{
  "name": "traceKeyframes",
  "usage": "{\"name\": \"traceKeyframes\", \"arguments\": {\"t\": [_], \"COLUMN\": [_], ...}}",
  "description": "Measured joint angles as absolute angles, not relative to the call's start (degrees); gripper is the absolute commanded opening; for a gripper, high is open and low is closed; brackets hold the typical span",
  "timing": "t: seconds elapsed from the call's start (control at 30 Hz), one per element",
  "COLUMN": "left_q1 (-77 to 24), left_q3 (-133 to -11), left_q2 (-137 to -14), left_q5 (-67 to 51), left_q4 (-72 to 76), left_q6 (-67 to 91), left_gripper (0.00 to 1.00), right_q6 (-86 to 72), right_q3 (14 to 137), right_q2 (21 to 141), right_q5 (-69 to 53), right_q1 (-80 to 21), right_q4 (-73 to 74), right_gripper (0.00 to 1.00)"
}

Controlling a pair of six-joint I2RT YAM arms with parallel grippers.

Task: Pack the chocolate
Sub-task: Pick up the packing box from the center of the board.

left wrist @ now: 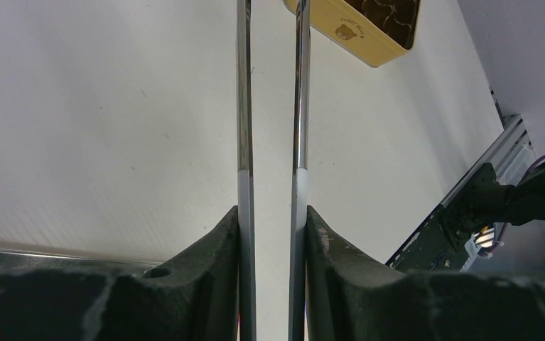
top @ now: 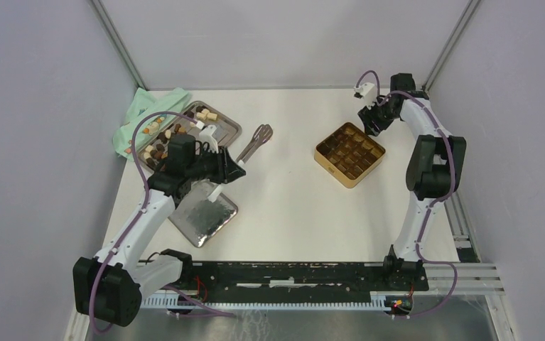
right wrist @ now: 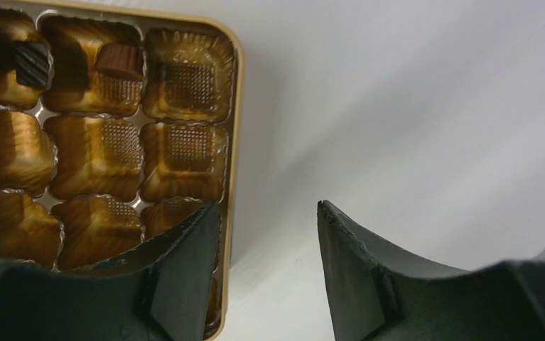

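Note:
Several pieces of chocolate (top: 172,133), dark, light brown and cream, lie on a metal tray (top: 232,128) at the back left. The gold tin (top: 332,169) stands right of centre. In the right wrist view two of its cups hold a dark ribbed piece (right wrist: 31,60) and a brown piece (right wrist: 120,60); the cups near the rim (right wrist: 235,106) are bare. My left gripper (top: 237,165) (left wrist: 272,213) is shut on metal tongs (top: 255,142) (left wrist: 244,106) that point toward the tin (left wrist: 354,35). My right gripper (top: 370,121) (right wrist: 266,206) is open at the tin's back corner. One finger is over the tin, the other outside the rim.
A second shiny tray (top: 204,217) lies under my left forearm. A mint-green bag (top: 145,114) sits at the back left beside the chocolate tray. Frame posts rise at both back corners, and a rail runs along the right edge.

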State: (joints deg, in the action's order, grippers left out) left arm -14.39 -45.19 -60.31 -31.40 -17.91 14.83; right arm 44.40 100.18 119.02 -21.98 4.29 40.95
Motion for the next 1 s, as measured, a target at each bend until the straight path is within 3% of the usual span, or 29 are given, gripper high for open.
{"name": "traceKeyframes", "arguments": {"t": [0.2,0.33,0.77,1.0], "left_q1": [-14.39,-14.39,-14.39,-14.39], "left_q3": [-45.12,-45.12,-44.91,-44.6], "left_q2": [-60.31,-60.29,-60.27,-60.23], "left_q5": [-31.4,-31.4,-31.64,-32.12], "left_q4": [-17.96,-17.98,-18.11,-18.06], "left_q6": [13.8,13.78,13.78,13.78], "left_gripper": [0.02,0.02,0.02,0.02], "right_q6": [45.36,46.11,48.29,48.99], "right_q3": [100.18,100.18,99.13,85.71], "right_q2": [120.18,120.31,121.89,112.95], "right_q5": [-21.52,-20.93,-22.41,-24.27], "right_q1": [4.12,4.12,4.12,3.79], "right_q4": [44.88,45.78,46.33,39.75], "right_gripper": [0.58,0.52,0.0,0.0]}}
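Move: The packing box lies with its middle about 7 cm back from the right hand, 8 cm to its left and some 6 cm lower, with its far-right rim just below the fingers, one finger on each side. Two chocolates sit near the box's far corner, roughly 11 cm left of the hand, 3 cm back and 6 cm down. From the left hand, which holds the tongs, the box is about 37 cm right, 7 cm ahead and 15 cm below. The box's far-right rim is straddled and then pinched by the right gripper: half open, it sinks about 3.5 cm while easing back some 3 cm, one finger going inside the box and one outside, the wrist tipping roughly 10 degrees. The fingers then shut on the rim, and the hand draws back another 3 cm, slightly left, pulling the box with it at nearly constant height. ##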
